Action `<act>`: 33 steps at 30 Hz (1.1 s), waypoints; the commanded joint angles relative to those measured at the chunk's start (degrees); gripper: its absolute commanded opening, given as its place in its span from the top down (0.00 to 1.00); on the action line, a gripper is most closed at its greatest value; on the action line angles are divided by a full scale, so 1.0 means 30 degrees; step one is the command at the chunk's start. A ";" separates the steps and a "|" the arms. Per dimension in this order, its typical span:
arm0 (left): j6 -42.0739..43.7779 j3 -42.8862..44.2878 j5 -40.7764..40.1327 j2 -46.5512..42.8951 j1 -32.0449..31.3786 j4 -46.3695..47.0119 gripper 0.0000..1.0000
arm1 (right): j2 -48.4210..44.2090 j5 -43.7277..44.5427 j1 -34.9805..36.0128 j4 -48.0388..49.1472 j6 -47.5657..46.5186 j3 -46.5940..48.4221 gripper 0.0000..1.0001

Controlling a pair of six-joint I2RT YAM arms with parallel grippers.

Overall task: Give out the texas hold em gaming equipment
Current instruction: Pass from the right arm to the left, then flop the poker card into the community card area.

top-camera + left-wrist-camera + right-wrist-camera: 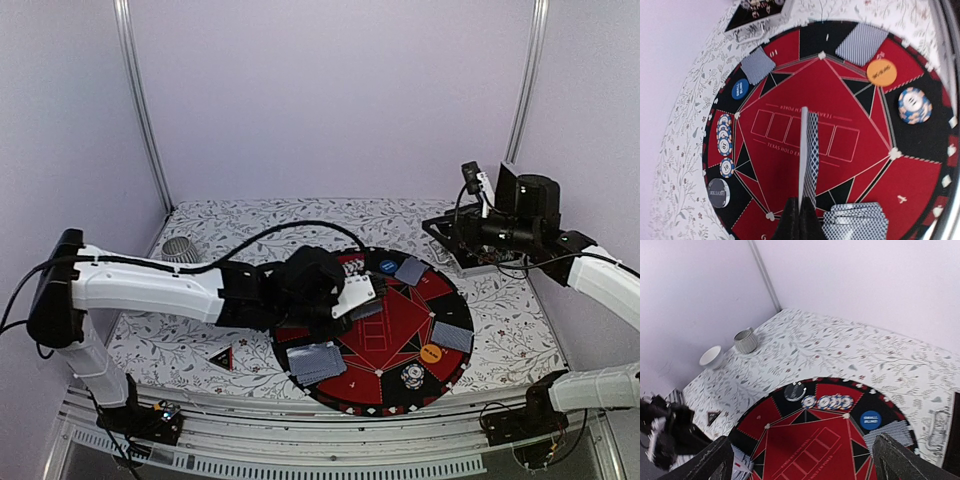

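Note:
My left gripper [800, 202] is shut on a thin edge-on card [810, 150], grey-blue back and white face, held above the middle of the round mat [840, 100]. On the mat's rim lie card piles [758, 65] [861, 43] [855, 220], a blue disc [740, 89], an orange disc [881, 72], a dark disc [718, 191] and striped chips [915, 105] [724, 140]. The black-red triangle [221, 357] lies on the cloth left of the mat. My right gripper [802, 450] stands open and empty, high at the back right.
A ribbed grey cup [745, 340] and a white bowl [711, 356] stand at the table's far left. A black case [755, 12] with chips sits at the back right, under the right arm [525, 205]. A metal rail [300, 440] runs along the near edge.

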 commanded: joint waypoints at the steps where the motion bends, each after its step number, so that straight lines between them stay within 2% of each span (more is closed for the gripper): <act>1: 0.4593 0.0657 -0.4443 0.2552 -0.1164 0.1703 1.00 | -0.2191 0.2079 -0.0795 -0.0525 0.1169 -0.0923 0.01; 5: 0.7571 0.1064 -0.5690 0.4703 -0.2496 0.4193 1.00 | -0.2641 0.1625 -0.0832 -0.0584 0.1326 -0.1462 0.01; 8: 0.8416 0.1501 -0.5943 0.6315 -0.2723 0.4745 1.00 | -0.2543 0.1339 -0.0836 -0.0576 0.1489 -0.1619 0.01; 17: 0.9202 0.1278 -0.5326 0.7612 -0.3055 0.5157 1.00 | -0.2434 0.0472 -0.0823 -0.0470 0.1352 -0.1398 0.01; 22: 0.9115 0.2289 -0.5578 0.8239 -0.3118 0.4028 1.00 | -0.2531 0.0144 -0.0819 -0.0325 0.1489 -0.1489 0.01; 27: 0.9407 0.2565 -0.6428 0.8622 -0.3430 0.3431 1.00 | -0.2854 0.0014 -0.0827 -0.0333 0.1551 -0.1494 0.01; 33: 0.9616 0.3576 -0.9316 0.9086 -0.2768 0.4375 1.00 | -0.3304 -0.0083 -0.0841 -0.0323 0.1625 -0.1555 0.01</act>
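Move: The left hand, shut on the cards just passed to it, is over the near-left part of the mat. The open mat it is lowered towards lies about 7 cm right, 1 cm back and 16 cm below. The card fan is about 4 cm left and 3 cm back, the chip stack 17 cm right and 7 cm back, and the big blind 21 cm right and 1 cm back, all about as far down. From the right hand, that open mat is some 12 cm left, 16 cm back and 27 cm below. Still pinching the cards by one end, the left hand sinks about 11 cm towards the mat and slides some 6 cm right, away from the card fan and towards the chip stack, quickly at first and then easing off. Its wrist turns some 40 degrees, left side rising, so that the fingers point more forward. The empty right hand, wide open, shifts about 3 cm right. ##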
